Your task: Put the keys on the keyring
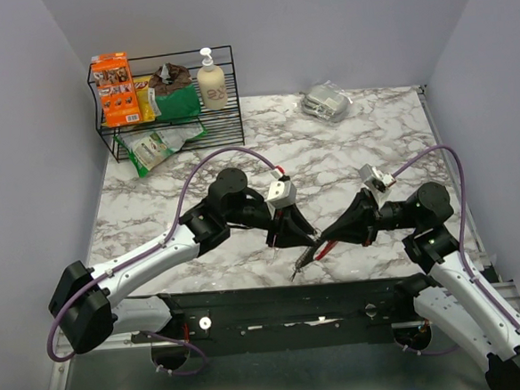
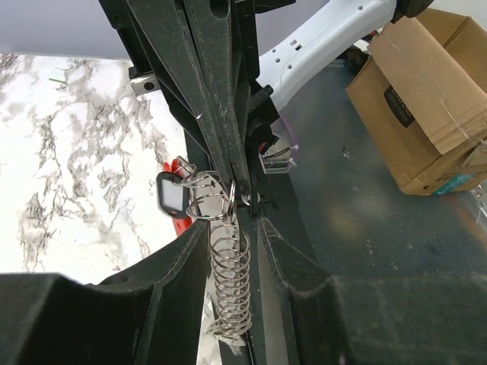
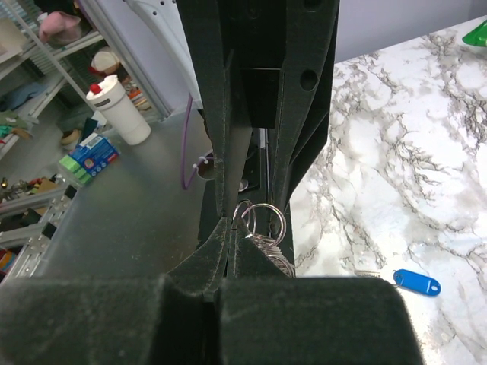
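Observation:
The keyring is held in the air near the table's front edge, between my two grippers. In the left wrist view its silver coil [image 2: 230, 281] stands between the jaws of my left gripper [image 2: 233, 230], which are closing on it. Small rings [image 2: 209, 199], a dark-rimmed tag [image 2: 172, 195] and the red clip [image 2: 181, 223] sit at the coil's top. My right gripper [image 3: 232, 226] is shut on one ring [image 3: 266, 217]. From above, the left gripper [image 1: 296, 240] and right gripper [image 1: 328, 242] almost touch. A key with a blue head [image 3: 417, 281] lies on the marble.
A black wire rack [image 1: 228, 117] with snack packs and a soap bottle stands at the back left. A silver packet [image 1: 327, 101] lies at the back right. A black rail [image 1: 286, 316] runs along the front edge. A cardboard box [image 2: 426, 84] sits off the table.

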Robot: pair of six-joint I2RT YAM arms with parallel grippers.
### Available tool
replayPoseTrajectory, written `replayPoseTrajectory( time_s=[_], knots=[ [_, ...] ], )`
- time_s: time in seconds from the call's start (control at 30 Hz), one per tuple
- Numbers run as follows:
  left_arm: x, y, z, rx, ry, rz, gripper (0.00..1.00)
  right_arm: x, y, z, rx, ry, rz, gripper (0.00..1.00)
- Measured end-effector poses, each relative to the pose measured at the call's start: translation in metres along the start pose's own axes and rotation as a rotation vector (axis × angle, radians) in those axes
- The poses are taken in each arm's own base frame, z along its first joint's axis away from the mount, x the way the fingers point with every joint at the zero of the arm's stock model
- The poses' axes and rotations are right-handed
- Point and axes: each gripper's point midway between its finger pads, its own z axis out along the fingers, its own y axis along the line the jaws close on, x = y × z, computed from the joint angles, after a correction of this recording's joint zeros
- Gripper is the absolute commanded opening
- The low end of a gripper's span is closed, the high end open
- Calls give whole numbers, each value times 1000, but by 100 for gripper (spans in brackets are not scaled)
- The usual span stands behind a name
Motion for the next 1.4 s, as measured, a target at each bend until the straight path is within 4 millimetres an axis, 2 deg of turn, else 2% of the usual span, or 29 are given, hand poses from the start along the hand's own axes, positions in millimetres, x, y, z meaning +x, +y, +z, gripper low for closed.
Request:
replayPoseTrajectory(
  time_s=[0.1, 0.3, 0.43, 0.57, 0.63, 0.67, 0.7, 0.77, 0.8, 0.87, 0.9, 1.13, 1.17, 1.4],
  knots=[
    [-3, 0, 1, 1, -10, 5, 36, 0, 0, 0, 0, -1, -2, 1],
    [-13, -1, 2, 7, -42, 17, 20, -1, 1, 0, 0, -2, -5, 1],
    [-15, -2, 2, 9, -48, 18, 2, -1, 1, 0, 1, -3, -7, 1],
    [-16, -2, 2, 10, -48, 14, 0, -1, 1, 0, 4, -5, -8, 1],
    [-16, -3, 2, 10, -46, 11, 0, -2, 1, 0, 4, -6, -10, 6],
    [-16, -3, 2, 10, -44, 10, 0, -2, 1, 0, 4, -6, -10, 14],
    [-16, -3, 2, 9, -43, 9, 0, -2, 1, 0, 5, -6, -9, 32],
    [-16, -1, 2, -1, -32, 7, 0, -2, -1, -1, 17, -9, -4, 50],
    [-14, 0, 2, -7, -24, 1, 0, -2, -2, -1, 26, -13, -9, 68],
    [-12, 1, 2, -18, -7, -3, 0, -4, -3, -1, 49, -20, -17, 84],
    [-11, 1, 1, -26, 6, -8, 0, -5, -4, -2, 63, -26, -25, 87],
    [-13, 8, -4, -88, 81, -3, 0, -21, -9, -5, 146, -70, -74, 92],
    [-14, 9, -4, -98, 96, 0, 0, -22, -10, -5, 153, -72, -73, 100],
    [-17, 16, -1, -152, 210, 6, 0, -20, -16, -5, 178, -64, -69, 98]
  ],
)
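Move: The wire ring at the keyring's end, still pinched in the right hand's tips, is about 1 cm beyond the left hand (to its right) and 1 cm above it. From the right hand, that ring is practically at the hand point. The coil dangles some 6 cm below the left hand and 2 cm to its left, level fore and aft; the black tag hangs about 3 cm ahead and 3 cm below. The blue-tagged key lies on the table, roughly 20 cm ahead, 8 cm left and 26 cm below. The left hand, its half-open fingers already around the ring end, rises about 1.5 cm and shuts them on the wire close beside the right fingertips while the right hand holds still. Only then does the right hand let go and open wide, and both hands ease about 2 cm forward together; the right also rises about 1.5 cm and swings some 10 degrees clockwise, its open fingers staying around the ring, while the left keeps its pinch and rolls its left side up by roughly 15 degrees. ##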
